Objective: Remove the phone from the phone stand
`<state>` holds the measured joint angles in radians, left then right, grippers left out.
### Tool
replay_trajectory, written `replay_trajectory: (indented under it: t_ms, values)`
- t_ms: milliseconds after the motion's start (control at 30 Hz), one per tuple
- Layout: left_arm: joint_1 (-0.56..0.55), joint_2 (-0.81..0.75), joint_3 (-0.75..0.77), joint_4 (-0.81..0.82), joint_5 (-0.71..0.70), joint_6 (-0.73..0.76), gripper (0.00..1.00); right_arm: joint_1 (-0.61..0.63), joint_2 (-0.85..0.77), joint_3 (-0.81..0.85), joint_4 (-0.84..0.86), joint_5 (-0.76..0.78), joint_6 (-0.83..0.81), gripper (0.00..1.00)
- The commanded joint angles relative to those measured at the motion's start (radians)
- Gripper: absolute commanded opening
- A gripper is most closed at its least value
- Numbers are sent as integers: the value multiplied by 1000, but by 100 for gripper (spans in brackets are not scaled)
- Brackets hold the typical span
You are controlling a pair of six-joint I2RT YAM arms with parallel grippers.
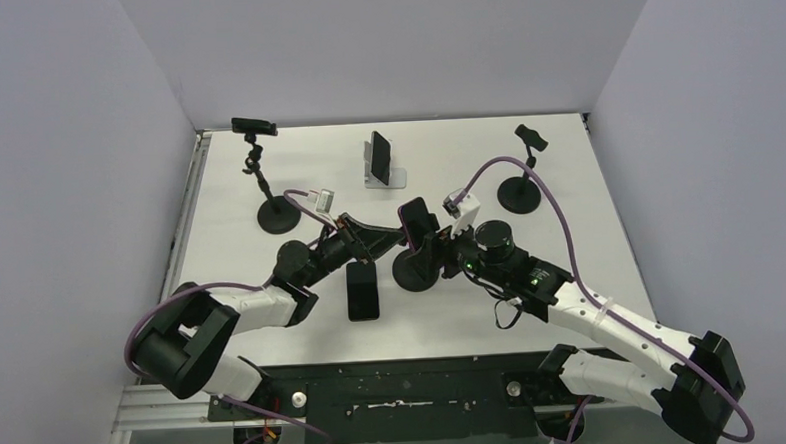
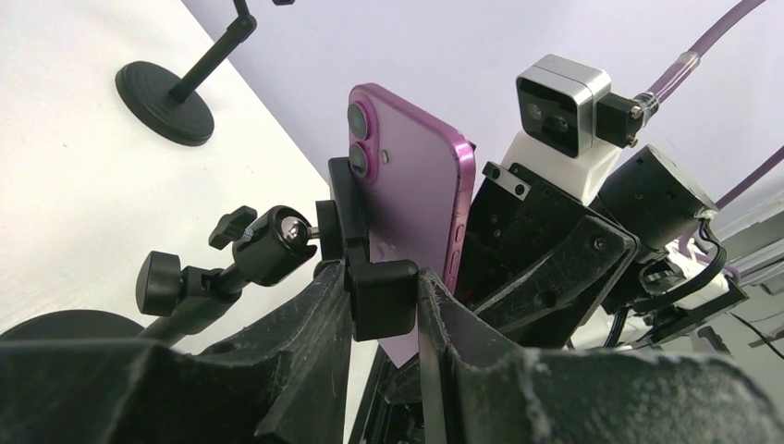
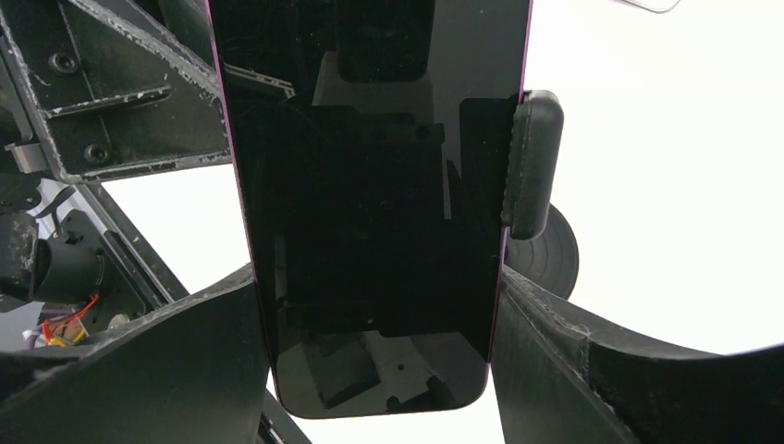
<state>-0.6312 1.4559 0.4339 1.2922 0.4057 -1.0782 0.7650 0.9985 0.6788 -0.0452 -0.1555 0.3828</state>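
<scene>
A purple phone [image 2: 411,199] stands upright in the black phone stand [image 1: 416,269] at the middle of the table. My left gripper [image 2: 384,277] is shut on the stand's lower clamp jaw [image 2: 384,301], just below the ball joint [image 2: 277,242]. In the right wrist view the phone's dark screen [image 3: 370,185] fills the frame. My right gripper [image 3: 379,296] is shut on the phone's lower end, one finger against each long edge. The stand's side clamp [image 3: 532,166] still presses the phone's right edge. Seen from above, both grippers meet at the stand from left [image 1: 382,240] and right [image 1: 438,244].
A black phone [image 1: 362,289] lies flat just in front of the left gripper. At the back, another phone leans in a silver stand [image 1: 381,162]. A black stand [image 1: 272,187] at back left holds a phone. An empty black stand [image 1: 520,188] is at back right.
</scene>
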Motion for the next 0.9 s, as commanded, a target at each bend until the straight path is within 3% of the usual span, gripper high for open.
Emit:
replay_trajectory:
  t_ms: [0, 167, 433, 667, 867]
  values:
    - [9, -40, 25, -86, -8, 76, 0, -27, -41, -2, 51, -26, 18, 0]
    - [-17, -48, 54, -155, -16, 119, 0, -25, -48, 13, 105, -146, 39, 0]
    - [-40, -65, 87, -230, -40, 154, 0, 4, -58, 57, 119, -219, 53, 0]
    - [-39, -105, 109, -297, -56, 175, 38, 63, -72, 128, 51, -200, 26, 0]
    - [-40, -174, 108, -345, -88, 193, 60, 91, -100, 177, -28, -164, -2, 0]
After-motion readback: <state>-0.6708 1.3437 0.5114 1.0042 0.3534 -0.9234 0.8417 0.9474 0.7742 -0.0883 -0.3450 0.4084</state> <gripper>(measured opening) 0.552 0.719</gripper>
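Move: The right hand already grips the phone by its lower part. The stand's clamp, behind the phone, is centred about 4 cm ahead of that hand, 2 cm to its left and 3 cm higher; the stand base is roughly 3 cm ahead, 4 cm left and 13 cm below. The left hand pinches the clamp's near jaw, the clamp's middle being some 2 cm ahead, 3 cm right and 2 cm up; the black phone on the table is about 10 cm left, 5 cm back and 16 cm down. Backwards first, then increasingly up and to the left, the right hand draws the gripped phone out of the clamp, about 5 cm back and 5 cm up, turning some 15 degrees counter-clockwise with its fingers kept shut on it. The left hand holds the clamp jaw nearly in place, shifting about 1 cm right, then opens its fingers and lets go of the jaw. ##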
